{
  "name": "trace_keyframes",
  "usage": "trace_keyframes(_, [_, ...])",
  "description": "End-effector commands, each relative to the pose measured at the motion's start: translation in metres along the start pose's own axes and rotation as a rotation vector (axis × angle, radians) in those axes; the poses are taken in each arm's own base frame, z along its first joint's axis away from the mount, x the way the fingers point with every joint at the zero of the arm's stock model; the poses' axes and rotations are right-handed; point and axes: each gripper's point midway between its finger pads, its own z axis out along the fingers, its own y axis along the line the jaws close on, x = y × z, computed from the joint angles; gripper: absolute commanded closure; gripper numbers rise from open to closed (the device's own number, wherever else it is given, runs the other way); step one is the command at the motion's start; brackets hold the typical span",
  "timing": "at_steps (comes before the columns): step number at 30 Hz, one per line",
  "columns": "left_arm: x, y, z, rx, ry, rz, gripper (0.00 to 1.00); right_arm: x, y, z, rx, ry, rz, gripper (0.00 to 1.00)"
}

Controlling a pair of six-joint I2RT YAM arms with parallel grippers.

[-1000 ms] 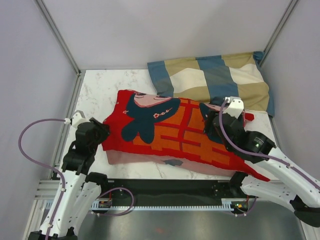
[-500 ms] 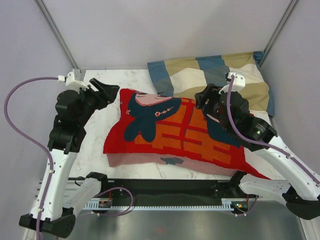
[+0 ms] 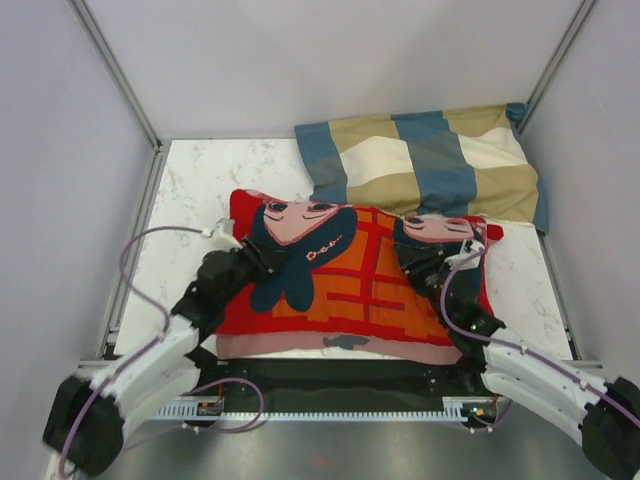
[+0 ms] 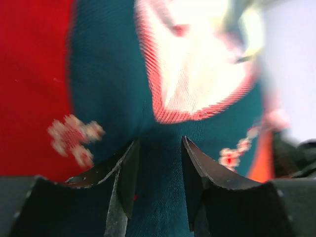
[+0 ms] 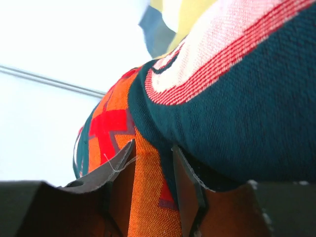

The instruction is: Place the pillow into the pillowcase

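The red pillowcase [image 3: 350,290] with dark-blue-haired figures lies plump across the middle of the table, a dull pink strip [image 3: 340,350] along its near edge. The pillow itself is hidden. My left gripper [image 3: 260,262] presses down on the case's left part. In the left wrist view its gripper [image 4: 159,140] has dark blue pillowcase [image 4: 98,89] cloth in front of the part-open fingers. My right gripper [image 3: 445,265] sits on the case's right part. In the right wrist view that gripper [image 5: 153,145] is part open against orange and dark blue pillowcase [image 5: 148,197] cloth.
A blue, tan and cream checked pillow [image 3: 430,160] lies at the back right, touching the case's far corner; it also shows in the right wrist view as the checked pillow [image 5: 165,19]. Bare marble table [image 3: 195,190] lies at the back left. Grey walls enclose three sides.
Both arms swung down onto the case's top. The right gripper's jaws narrowed onto the cloth. The case now lies squarer to the table edge.
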Motion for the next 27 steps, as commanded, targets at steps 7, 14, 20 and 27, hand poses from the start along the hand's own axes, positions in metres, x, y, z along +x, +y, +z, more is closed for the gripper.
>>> trace_keyframes(7, [-0.086,-0.025,-0.074,-0.121,-0.317,0.175,0.44,-0.065,0.031,-0.043,0.034,-0.100,-0.330,0.37])
trace_keyframes(14, [-0.107,-0.083,-0.117,-0.005,-0.275,0.366,0.07,-0.111,0.097,-0.072,-0.018,-0.072,-0.587,0.13])
trace_keyframes(20, [-0.118,-0.096,-0.160,0.057,-0.356,0.503,0.00,-0.149,0.101,-0.115,-0.095,-0.203,-0.620,0.05])
trace_keyframes(27, [-0.115,-0.087,-0.174,0.072,-0.397,0.536,0.00,-0.169,0.085,-0.134,-0.044,-0.267,-0.653,0.04])
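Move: The pillow in its case lies under both grippers, its middle about 22 cm to the right, 3 cm back and 6 cm below the left gripper. Its far left corner is roughly 18 cm ahead and 9 cm left of that gripper, 6 cm down. From the right gripper the pillow's middle is some 18 cm left, 3 cm back and 7 cm below; the striped cloth's middle lies about 27 cm ahead, 2 cm right and 12 cm lower. Lift both grippers off the top of the cased pillow together, straight up at first to about 20 cm, then draw them back and outward, away from its middle, the left one to the left and the right one to the right. Open both from half to wide on the way, tip the fingers up, the left by some 30 degrees, and roll the right gripper's left side down. ##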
